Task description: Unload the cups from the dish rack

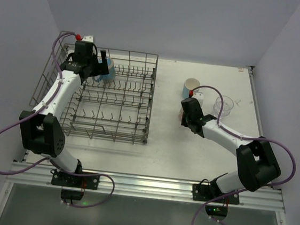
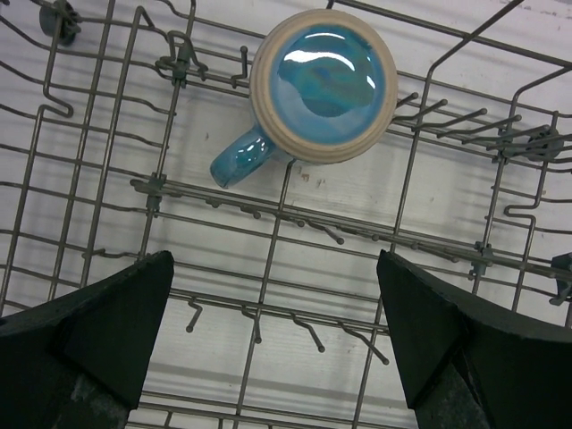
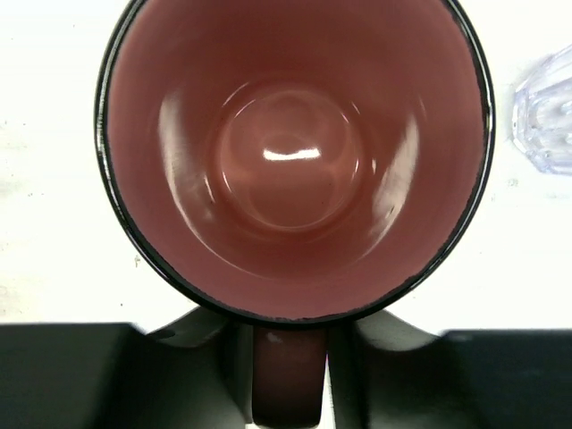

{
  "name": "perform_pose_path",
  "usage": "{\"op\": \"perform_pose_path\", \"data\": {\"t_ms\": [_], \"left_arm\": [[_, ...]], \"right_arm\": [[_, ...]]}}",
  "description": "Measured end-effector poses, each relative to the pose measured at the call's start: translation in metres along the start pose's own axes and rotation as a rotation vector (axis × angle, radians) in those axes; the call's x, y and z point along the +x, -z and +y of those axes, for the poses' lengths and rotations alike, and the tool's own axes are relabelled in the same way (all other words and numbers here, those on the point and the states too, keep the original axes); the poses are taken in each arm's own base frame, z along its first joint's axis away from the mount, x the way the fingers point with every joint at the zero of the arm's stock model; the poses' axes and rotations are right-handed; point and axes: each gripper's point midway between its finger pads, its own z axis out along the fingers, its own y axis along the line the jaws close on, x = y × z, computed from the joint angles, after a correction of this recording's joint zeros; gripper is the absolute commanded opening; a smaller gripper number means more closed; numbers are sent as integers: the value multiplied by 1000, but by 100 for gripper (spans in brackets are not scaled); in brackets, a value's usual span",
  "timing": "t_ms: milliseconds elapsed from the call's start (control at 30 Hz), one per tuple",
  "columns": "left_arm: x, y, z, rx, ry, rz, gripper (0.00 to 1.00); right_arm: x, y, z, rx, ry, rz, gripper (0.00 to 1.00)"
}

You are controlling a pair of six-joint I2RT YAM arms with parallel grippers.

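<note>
A blue handled mug [image 2: 323, 85] stands upside down inside the grey wire dish rack [image 2: 268, 302], its handle pointing to the lower left in the left wrist view. My left gripper [image 2: 275, 268] hovers open above the rack floor just short of that mug [image 1: 107, 69], with nothing between its fingers. On the table to the right, my right gripper [image 3: 288, 344] is letting go of the handle of a pink cup [image 3: 286, 152], which sits upright; only a hairline of light shows on the handle's right side. From above, the right gripper [image 1: 186, 115] hides most of this cup.
A light blue tumbler [image 1: 190, 87] and a clear glass [image 1: 225, 104] stand on the white table behind the right gripper; the glass's edge [image 3: 545, 116] shows close to the pink cup. The rack's taller looped side [image 1: 49, 72] rises at the left.
</note>
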Motion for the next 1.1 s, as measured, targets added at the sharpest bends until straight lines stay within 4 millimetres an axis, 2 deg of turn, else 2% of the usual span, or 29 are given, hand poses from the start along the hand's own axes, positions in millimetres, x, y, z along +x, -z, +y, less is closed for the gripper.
{"op": "perform_pose_path", "data": {"t_ms": [67, 100, 200, 333, 467, 633, 867, 967, 1100], "left_arm": [[-6, 1, 0, 7, -5, -4, 100], [-10, 0, -1, 15, -6, -7, 100], [-18, -5, 0, 24, -17, -5, 100], [-18, -17, -2, 40, -47, 23, 100], [-13, -26, -8, 80, -105, 61, 100], [-22, -33, -13, 111, -196, 59, 100], [-30, -34, -14, 156, -378, 24, 100], [-33, -35, -17, 186, -455, 24, 100], [-49, -49, -32, 261, -535, 4, 100]], "right_arm": [[-1, 0, 1, -3, -3, -2, 46], [-2, 0, 2, -7, -7, -5, 54], [-3, 0, 5, -21, -13, -7, 72], [-3, 1, 8, -37, -21, -5, 85], [-6, 6, 12, -69, -29, -9, 87], [-15, 21, 21, -143, -56, -37, 88], [-12, 43, 33, -238, -51, -49, 88], [-14, 58, 38, -292, -52, -72, 88], [-22, 84, 44, -372, -54, -120, 88]]}}
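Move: The blue cup, upside down in the rack, stands about 11 cm straight ahead of the left hand and 14 cm below it; the rack's back rim runs 7 cm beyond this cup. The right hand holds the pink cup by its handle, the cup's middle about 6 cm ahead and 2 cm lower. The light-blue cup stands some 9 cm beyond the pink one, the clear glasses 14 cm to its right; the rack's right rim is 14 cm left of the hand, level with it. The right fingers open wide and come off the pink cup's handle, the hand staying almost still at first, then rising about 8 cm while backing off and swinging left towards the rack, some 5 cm each, as it turns slightly counter-clockwise with its left side lifting. Meanwhile the left hand, fingers still wide open, reaches about 7 cm forward over the rack towards the blue cup at nearly the same height, turning some 30 degrees clockwise and rolling its left side up, without touching the cup yet. ##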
